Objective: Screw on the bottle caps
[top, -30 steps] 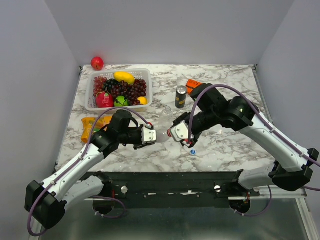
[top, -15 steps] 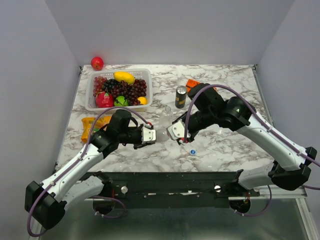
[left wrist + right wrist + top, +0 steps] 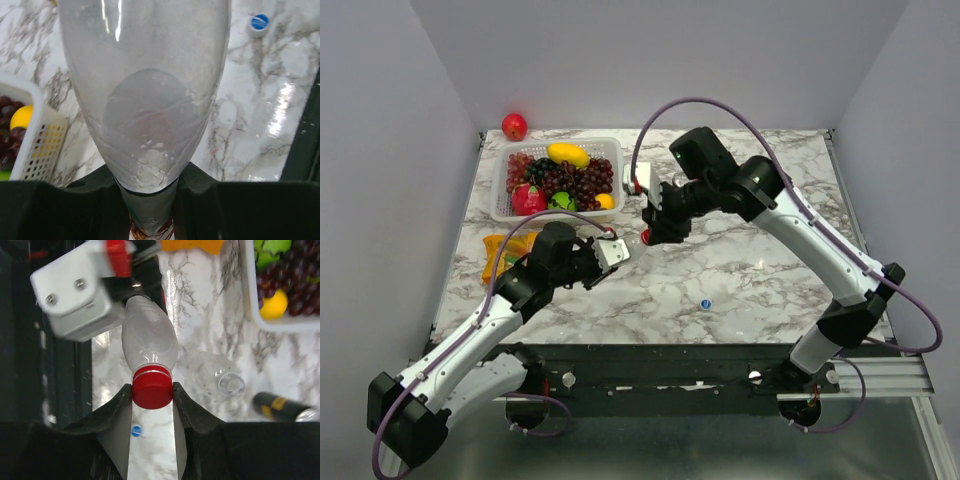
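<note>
My left gripper (image 3: 150,200) is shut on the lower body of a clear bottle (image 3: 150,100), whose red label band shows between the jaws. The bottle (image 3: 149,340) points toward my right gripper (image 3: 152,390), which is shut on the red cap (image 3: 152,389) sitting on the bottle's neck. In the top view the two grippers meet near the table's middle, the left (image 3: 613,252) below the right (image 3: 647,232). The blue cap (image 3: 705,303) lies loose on the table. A second clear bottle (image 3: 220,375) lies uncapped below the held one.
A white basket (image 3: 500,190) of fruit stands at the back left, with a red apple (image 3: 514,126) behind it. An orange packet (image 3: 498,255) lies at the left edge. A dark can (image 3: 280,407) shows in the right wrist view, near the uncapped bottle.
My right arm has swung back and left, and its jaws have closed on the red cap at the bottle's mouth. The left gripper has shifted slightly, still holding the bottle.
</note>
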Controlling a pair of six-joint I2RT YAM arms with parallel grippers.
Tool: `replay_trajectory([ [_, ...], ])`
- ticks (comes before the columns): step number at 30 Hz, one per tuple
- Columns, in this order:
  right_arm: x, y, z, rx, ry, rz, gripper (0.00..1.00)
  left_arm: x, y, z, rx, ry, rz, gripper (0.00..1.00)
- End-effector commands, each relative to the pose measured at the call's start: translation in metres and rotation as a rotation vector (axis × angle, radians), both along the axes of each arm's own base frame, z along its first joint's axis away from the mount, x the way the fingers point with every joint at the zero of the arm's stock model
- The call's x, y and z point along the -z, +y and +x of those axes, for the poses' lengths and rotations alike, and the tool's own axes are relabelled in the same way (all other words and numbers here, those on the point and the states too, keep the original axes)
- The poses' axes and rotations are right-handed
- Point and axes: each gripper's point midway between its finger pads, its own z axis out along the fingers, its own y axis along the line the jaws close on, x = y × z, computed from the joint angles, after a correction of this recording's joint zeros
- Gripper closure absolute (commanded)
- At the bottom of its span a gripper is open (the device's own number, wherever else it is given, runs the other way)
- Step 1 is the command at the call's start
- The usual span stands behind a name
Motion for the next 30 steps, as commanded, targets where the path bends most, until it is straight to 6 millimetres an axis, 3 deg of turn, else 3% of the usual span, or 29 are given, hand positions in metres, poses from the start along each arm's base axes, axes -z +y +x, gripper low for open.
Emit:
replay_trajectory([
  [1,0.008,0.017,0.017,0.423,0.533,0.07,1.0,-0.084,0.007,0.053,-0.246,-0.266,-0.162,1.0],
  [2,0.014,0.021,0.013,0.501,0.725,0.057,1.0,-0.085,0.015,0.06,-0.295,-0.286,-0.137,1.0],
  [5,0.017,0.028,-0.003,0.445,0.888,0.052,1.0,-0.085,0.024,0.068,-0.331,-0.321,-0.082,1.0],
  [7,0.007,0.029,0.004,0.412,0.917,0.092,1.0,-0.077,0.026,0.066,-0.322,-0.312,-0.051,1.0],
  [8,-0.002,0.028,0.01,0.397,0.9,0.122,0.79,-0.073,0.026,0.064,-0.312,-0.307,-0.038,1.0],
  [9,-0.026,0.029,0.019,0.359,0.84,0.194,0.57,-0.063,0.025,0.06,-0.284,-0.28,-0.009,1.0],
  [11,-0.058,0.018,0.04,0.295,0.697,0.302,0.26,-0.051,0.023,0.051,-0.235,-0.244,0.018,1.0],
  [12,-0.083,0.01,0.043,0.26,0.603,0.358,0.21,-0.04,0.019,0.042,-0.176,-0.213,0.041,1.0],
  [15,-0.093,-0.013,0.045,0.149,0.37,0.375,0.17,-0.025,0.014,0.023,-0.082,-0.144,0.062,1.0],
  [16,-0.09,-0.022,0.029,0.099,0.343,0.358,0.17,-0.022,0.007,0.014,-0.012,-0.128,0.055,1.0],
  [18,-0.079,-0.031,0.022,0.037,0.25,0.341,0.16,-0.022,0.003,0.007,0.034,-0.105,0.048,1.0],
  [19,-0.059,-0.033,0.024,0.046,0.249,0.313,0.15,-0.025,-0.003,0.0,0.065,-0.079,0.017,1.0],
  [20,-0.064,-0.04,0.013,0.035,0.209,0.328,0.14,-0.028,-0.007,-0.004,0.086,-0.068,-0.002,1.0],
  [23,-0.054,-0.043,0.004,0.003,0.087,0.349,0.11,-0.042,-0.02,-0.025,0.208,-0.032,-0.068,1.0],
  [26,-0.053,-0.037,-0.007,-0.061,0.024,0.369,0.1,-0.055,-0.029,-0.031,0.236,0.006,-0.126,1.0],
  [30,-0.058,-0.027,-0.009,-0.062,0.066,0.41,0.11,-0.069,-0.036,-0.03,0.254,-0.002,-0.17,1.0],
])
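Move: The red cap sits between the right fingertips, on the mouth of the bottle that the left gripper holds; from the left hand it lies roughly 9 cm to the right, 3 cm ahead and 9 cm higher. From the right hand, the clear bottle stands about 8 cm ahead and 16 cm below, and the blue cap lies some 12 cm right, 2 cm back, 25 cm down. The can stands some 22 cm ahead of the right hand, 9 cm right and 20 cm down. Keep the right fingers on the red cap and turn them about 40 degrees, clockwise and tipping over, while the left gripper swings its bottle forward-left, counter-clockwise. Then open the right fingers wide, lift them off some 9 cm and draw them back and right, sinking a little at the end; bring the still-gripped bottle back, right and up, turning clockwise. ##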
